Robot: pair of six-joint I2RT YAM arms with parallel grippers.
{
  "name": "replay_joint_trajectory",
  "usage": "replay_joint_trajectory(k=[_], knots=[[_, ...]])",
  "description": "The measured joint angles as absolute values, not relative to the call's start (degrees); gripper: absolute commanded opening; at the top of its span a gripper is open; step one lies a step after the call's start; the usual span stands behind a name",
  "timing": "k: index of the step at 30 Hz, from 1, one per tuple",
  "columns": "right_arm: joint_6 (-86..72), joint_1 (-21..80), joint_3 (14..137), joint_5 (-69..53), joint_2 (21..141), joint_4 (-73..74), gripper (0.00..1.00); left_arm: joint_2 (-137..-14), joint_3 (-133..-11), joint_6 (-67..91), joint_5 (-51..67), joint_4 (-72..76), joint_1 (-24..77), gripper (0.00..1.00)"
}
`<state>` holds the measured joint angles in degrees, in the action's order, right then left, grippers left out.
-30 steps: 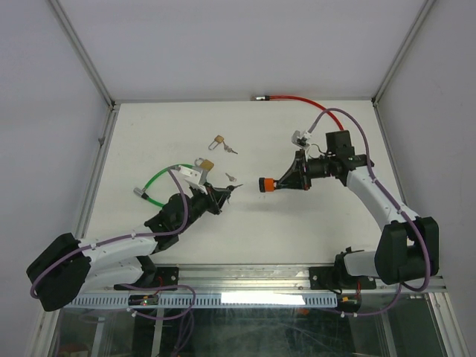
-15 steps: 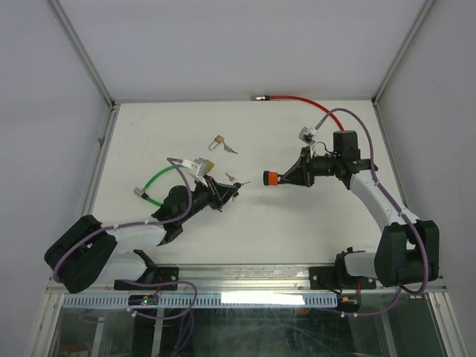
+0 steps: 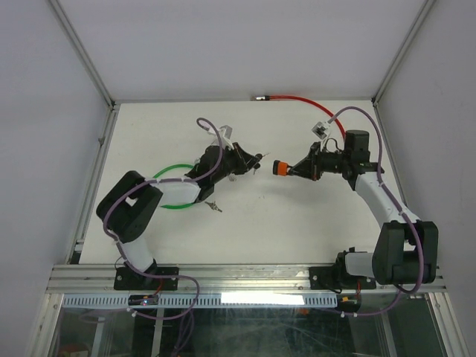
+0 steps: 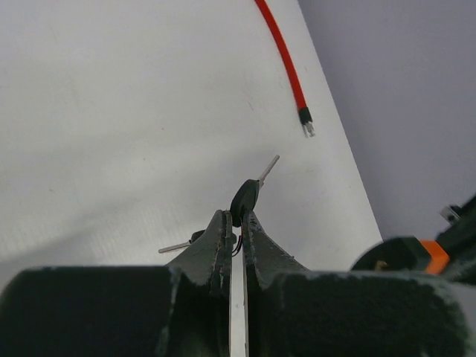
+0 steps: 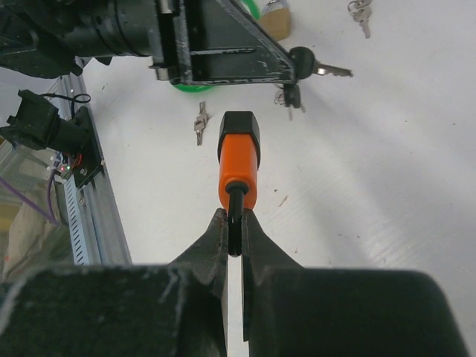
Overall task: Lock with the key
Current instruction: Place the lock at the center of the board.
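Observation:
My left gripper (image 4: 236,216) is shut on the black head of a key (image 4: 247,196), whose metal blade points away and up to the right. A second key (image 4: 177,246) dangles from it. In the top view that left gripper (image 3: 248,162) is raised over the table's middle, with the key (image 3: 256,158) aimed at the orange padlock (image 3: 280,168). A small gap separates them. My right gripper (image 5: 236,216) is shut on the black shackle of the padlock (image 5: 239,156), holding its body toward the left gripper. In the right wrist view the key (image 5: 312,65) sits above and right of the lock.
A red cable (image 3: 297,99) runs along the back edge. A green cable loop (image 3: 175,204) lies under the left arm. A brass padlock (image 5: 276,20) and loose keys (image 5: 201,123) rest on the table. The aluminium rail (image 5: 85,201) marks the near edge.
The left arm swung from the near left up toward the centre, carrying the key. The right gripper moved the orange lock slightly back and right, now facing the key.

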<state>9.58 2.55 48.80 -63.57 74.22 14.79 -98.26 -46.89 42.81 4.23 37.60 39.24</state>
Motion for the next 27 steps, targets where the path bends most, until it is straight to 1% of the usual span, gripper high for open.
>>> replay_joint_trajectory(k=[5,8,10,12,15,18,21,23,25,27], knots=[[6.7,1.5,48.5,-61.6,75.4,12.2,0.00,-108.7,-59.0,48.2,-0.4,29.6,38.9,0.02],[4.7,1.1,48.2,-60.0,78.3,10.3,0.00,-113.6,-64.5,50.9,-2.8,26.5,38.9,0.04],[3.0,0.8,47.7,-58.6,80.2,9.4,0.00,-116.6,-67.5,52.6,-4.6,25.0,38.9,0.06],[0.8,0.4,47.0,-56.8,82.0,8.0,0.00,-119.0,-69.4,53.8,-5.6,24.7,38.9,0.13],[-2.6,0.1,46.2,-53.6,84.1,6.0,0.00,-121.7,-72.4,54.7,-6.2,24.8,38.9,0.17],[-4.8,0.1,46.0,-51.8,86.2,3.5,0.00,-123.3,-72.9,54.7,-6.6,24.9,38.9,0.25],[-6.6,0.1,46.3,-50.9,89.0,1.1,0.03,-123.9,-72.4,54.5,-7.2,25.2,38.9,0.40],[-8.7,0.2,48.1,-49.8,92.1,1.8,0.02,-123.9,-71.8,54.1,-7.7,26.2,38.9,0.44],[-9.8,0.6,52.5,-48.8,96.9,4.1,0.02,-123.6,-70.5,53.0,-8.7,27.8,39.1,0.46],[-10.3,0.9,57.4,-48.3,101.6,6.1,0.03,-122.7,-68.2,51.5,-9.3,29.4,39.5,0.50]])
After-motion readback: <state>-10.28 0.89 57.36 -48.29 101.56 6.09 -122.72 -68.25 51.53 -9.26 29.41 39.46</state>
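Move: For the left hand, which holds the black-headed keys, the bare board spot for them lies about 9 cm ahead, 3 cm right and 13 cm down. A small loose key lies 3 cm ahead and 7 cm left, the brass padlock 8 cm ahead and 18 cm left. For the right hand, which holds the orange lock by its shackle, the open mid-board lies some 12 cm ahead, level sideways, 17 cm down; the held keys are 9 cm ahead, 11 cm left, 5 cm lower. Bring the left gripper down and forward about 9 cm each, easing slightly right and swinging counter-clockwise, then open the fingers roughly halfway to let go of the keys at the board. Meanwhile lower the still-gripped orange lock towards the mid-board, carrying the right hand down and forward some 10 cm, tipping it down and turning it clockwise. ##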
